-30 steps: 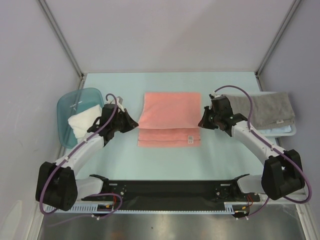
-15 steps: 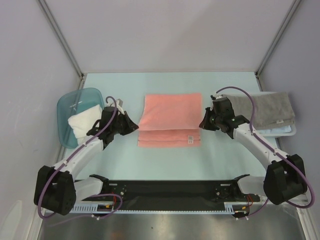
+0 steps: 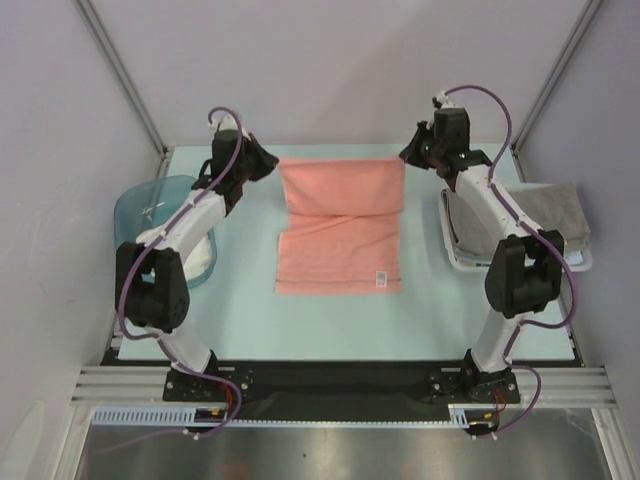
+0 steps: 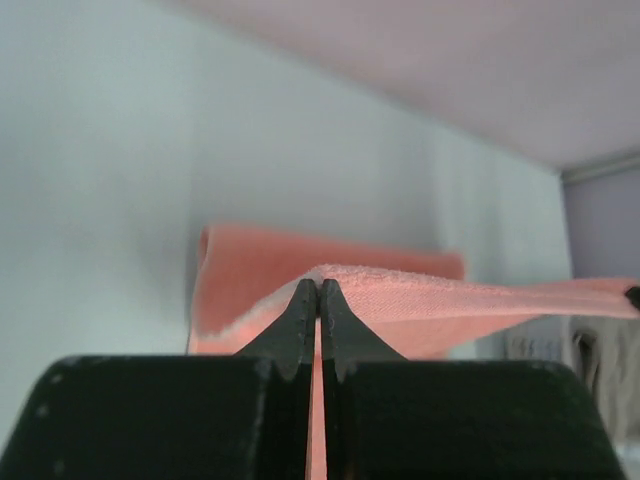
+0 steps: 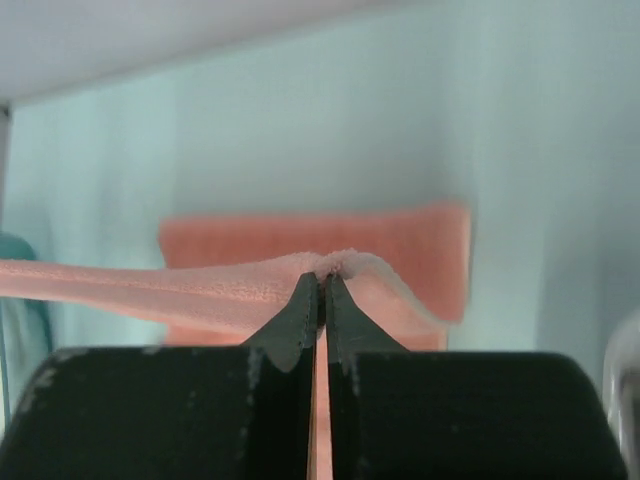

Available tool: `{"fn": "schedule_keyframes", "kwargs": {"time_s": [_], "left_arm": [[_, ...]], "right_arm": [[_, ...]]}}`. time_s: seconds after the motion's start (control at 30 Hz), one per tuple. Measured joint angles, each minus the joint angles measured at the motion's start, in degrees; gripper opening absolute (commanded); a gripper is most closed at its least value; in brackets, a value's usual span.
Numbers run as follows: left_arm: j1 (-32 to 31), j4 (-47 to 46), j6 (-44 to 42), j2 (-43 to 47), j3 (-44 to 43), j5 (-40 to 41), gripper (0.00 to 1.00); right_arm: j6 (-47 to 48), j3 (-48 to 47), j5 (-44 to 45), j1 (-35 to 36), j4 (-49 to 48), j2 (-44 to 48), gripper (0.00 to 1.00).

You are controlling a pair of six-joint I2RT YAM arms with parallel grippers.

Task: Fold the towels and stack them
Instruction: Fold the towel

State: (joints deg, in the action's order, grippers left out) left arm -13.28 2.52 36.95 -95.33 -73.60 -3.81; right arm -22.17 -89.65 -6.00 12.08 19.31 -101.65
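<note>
The salmon-pink towel (image 3: 340,240) lies mid-table, its white label (image 3: 381,277) near the front right corner. Its far edge is raised and stretched between both grippers. My left gripper (image 3: 272,165) is shut on the far left corner and my right gripper (image 3: 405,158) on the far right corner. In the left wrist view the jaws (image 4: 319,286) pinch the pink towel's edge (image 4: 420,290); in the right wrist view the jaws (image 5: 325,277) pinch a bunched pink towel edge (image 5: 230,285). A grey towel (image 3: 560,208) lies at the right.
A translucent blue tub (image 3: 150,205) stands at the left, partly behind my left arm. A white basket (image 3: 452,235) stands at the right beneath the grey towel, behind my right arm. Walls enclose the far end and both sides.
Both arms have swung from the towel's sides to the far end, carrying its pinched corners up and away. The pink towel now reaches farther back with its far edge raised.
</note>
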Motion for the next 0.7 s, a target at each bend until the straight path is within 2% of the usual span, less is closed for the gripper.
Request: {"fn": "schedule_keyframes", "kwargs": {"time_s": [0.33, 0.47, 0.7], "left_arm": [[2.19, -7.17, -2.99, -23.71, -41.86, -1.05, 0.00], [2.51, -8.15, -4.07, -29.55, -49.35, -1.33, 0.00], [4.09, -8.79, -4.00, -35.43, -51.45, -2.86, 0.00]], "right_arm": [[1.42, -37.27, -0.31, -2.86, -4.76, -24.04, 0.00], [2.80, -44.09, 0.04, -2.97, -5.64, -29.51, 0.00], [4.04, -47.12, 0.57, -2.95, -7.89, -32.87, 0.00]]}}
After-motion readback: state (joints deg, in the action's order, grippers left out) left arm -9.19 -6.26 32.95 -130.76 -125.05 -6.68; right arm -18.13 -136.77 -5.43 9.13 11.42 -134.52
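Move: The pink towel's far edge is already pinched in both hands; its lying part centres some 20 cm back and 13 cm right of the left hand, and 22 cm back and 13 cm left of the right, about 17 cm lower. The table's far edge is about 15 cm straight ahead of the left hand, 14 cm ahead of the right. The teal bin stands 27 cm left and 15 cm back of the left hand, the white bin 29 cm right and 16 cm back of the right. The pink towel's held edge is flung forward and up by both hands together, away from its near edge and out past the table's far edge, fast at first and then easing. Both go nearly 20 cm forward; the left rises about 15 cm and then sinks some 5, the right rises about 8 and levels off. Both wrists tip up some 25 degrees, fingers still shut on the corners. ##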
